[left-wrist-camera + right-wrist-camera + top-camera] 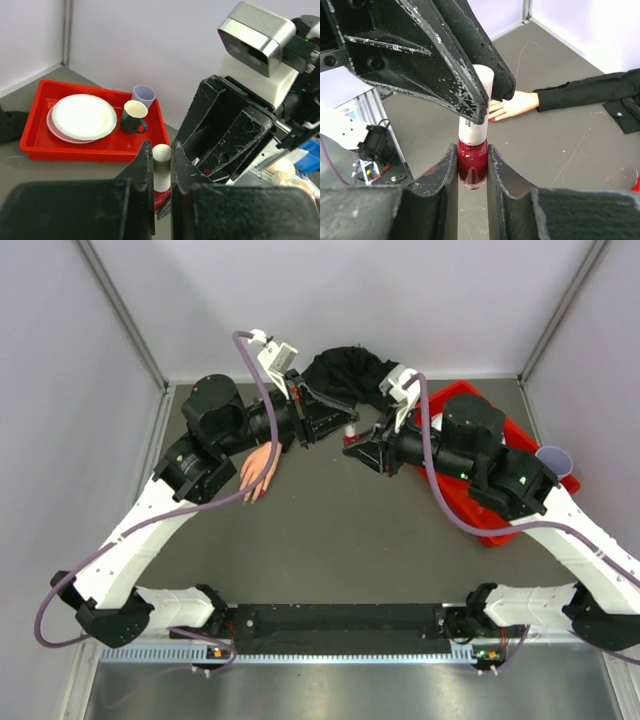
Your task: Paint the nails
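A small red polish bottle (pixel 472 162) with a white cap (pixel 477 107) is held between both grippers, off the table. My right gripper (pixel 472 150) is shut on the red glass body. My left gripper (pixel 161 150) is shut on the white cap (pixel 161 160). In the top view the two grippers, left (pixel 340 428) and right (pixel 362 445), meet at the table's far middle. The peach mannequin hand (pixel 262 470) lies flat under the left arm, its black sleeve (pixel 345 370) running back. In the right wrist view the hand (pixel 512 106) shows one red nail (pixel 492 119); the other nails are too small to tell.
A red tray (pixel 455 395) lies at the far right under the right arm. It holds stacked plates (pixel 82 116), a dark mug (pixel 132 117) and a lilac cup (pixel 144 93). White walls enclose the grey table (pixel 330 540) on three sides.
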Robot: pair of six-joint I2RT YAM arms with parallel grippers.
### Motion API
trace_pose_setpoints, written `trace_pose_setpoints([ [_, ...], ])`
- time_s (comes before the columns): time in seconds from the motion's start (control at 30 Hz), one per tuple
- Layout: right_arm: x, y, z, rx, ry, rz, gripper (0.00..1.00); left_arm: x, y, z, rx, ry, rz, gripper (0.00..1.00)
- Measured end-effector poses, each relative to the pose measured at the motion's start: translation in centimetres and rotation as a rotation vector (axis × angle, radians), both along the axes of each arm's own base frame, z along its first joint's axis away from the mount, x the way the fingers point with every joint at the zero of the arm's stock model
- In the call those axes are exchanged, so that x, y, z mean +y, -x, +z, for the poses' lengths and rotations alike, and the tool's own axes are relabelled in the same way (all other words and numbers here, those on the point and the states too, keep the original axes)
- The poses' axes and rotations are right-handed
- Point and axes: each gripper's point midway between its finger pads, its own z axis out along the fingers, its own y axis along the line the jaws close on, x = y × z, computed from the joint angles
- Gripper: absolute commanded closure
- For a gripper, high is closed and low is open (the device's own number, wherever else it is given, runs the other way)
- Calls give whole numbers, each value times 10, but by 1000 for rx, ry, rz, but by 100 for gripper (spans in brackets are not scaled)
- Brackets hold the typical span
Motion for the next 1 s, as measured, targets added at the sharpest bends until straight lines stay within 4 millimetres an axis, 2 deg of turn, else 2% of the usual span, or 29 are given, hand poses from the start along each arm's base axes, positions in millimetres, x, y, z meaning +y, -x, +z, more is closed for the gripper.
trace_pose_setpoints([
  [0.1,-3,7,8,-6,-27,17,100,-4,8,7,-33,32,-54,100],
  [0.2,-6,21,15,-7,-71,63,100,-8,25,15,-93,99,-156,100],
  [0.3,-5,44,21,9,-111,160,100,-9,53,21,-172,193,-319,100],
  [0.47,6,100,38,23,-210,468,100,-3,118,37,-278,335,-658,100],
  [0.53,7,125,46,16,-237,614,100,-4,146,45,-291,364,-802,100],
  [0.6,6,144,51,12,-252,730,100,-4,166,49,-301,375,-901,100],
  [0.7,5,164,55,15,-263,868,100,-1,186,52,-324,370,-987,100],
  [0.77,5,169,54,17,-260,920,100,2,192,51,-349,348,-1012,99],
  [0.8,5,171,54,14,-258,937,100,2,192,49,-353,337,-1013,94],
  [0.93,6,171,52,12,-247,947,100,5,187,47,-386,278,-970,46],
  [1.0,11,158,60,-11,-264,868,100,10,176,39,-415,215,-934,37],
])
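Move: Both hands are already at the nail polish: the left fingers have the white cap, with the red bottle some 4 cm straight below them; the right fingers have the bottle, with the cap about 4 cm straight above them. From the left hand the mannequin hand lies roughly 22 cm ahead, 21 cm to the left and 45 cm down; at about that depth, the red bin is around 27 cm ahead and 41 cm to the right. Pinching the white cap from the outset, the left fingers twist clockwise by nearly 60 degrees while the right hand, keeping its grip on the red bottle, turns some 55 degrees the other way. Together both hands draw back about 17 cm towards the bases, rising roughly 5 cm, then ease slightly forward as the left fingers open around the cap. ##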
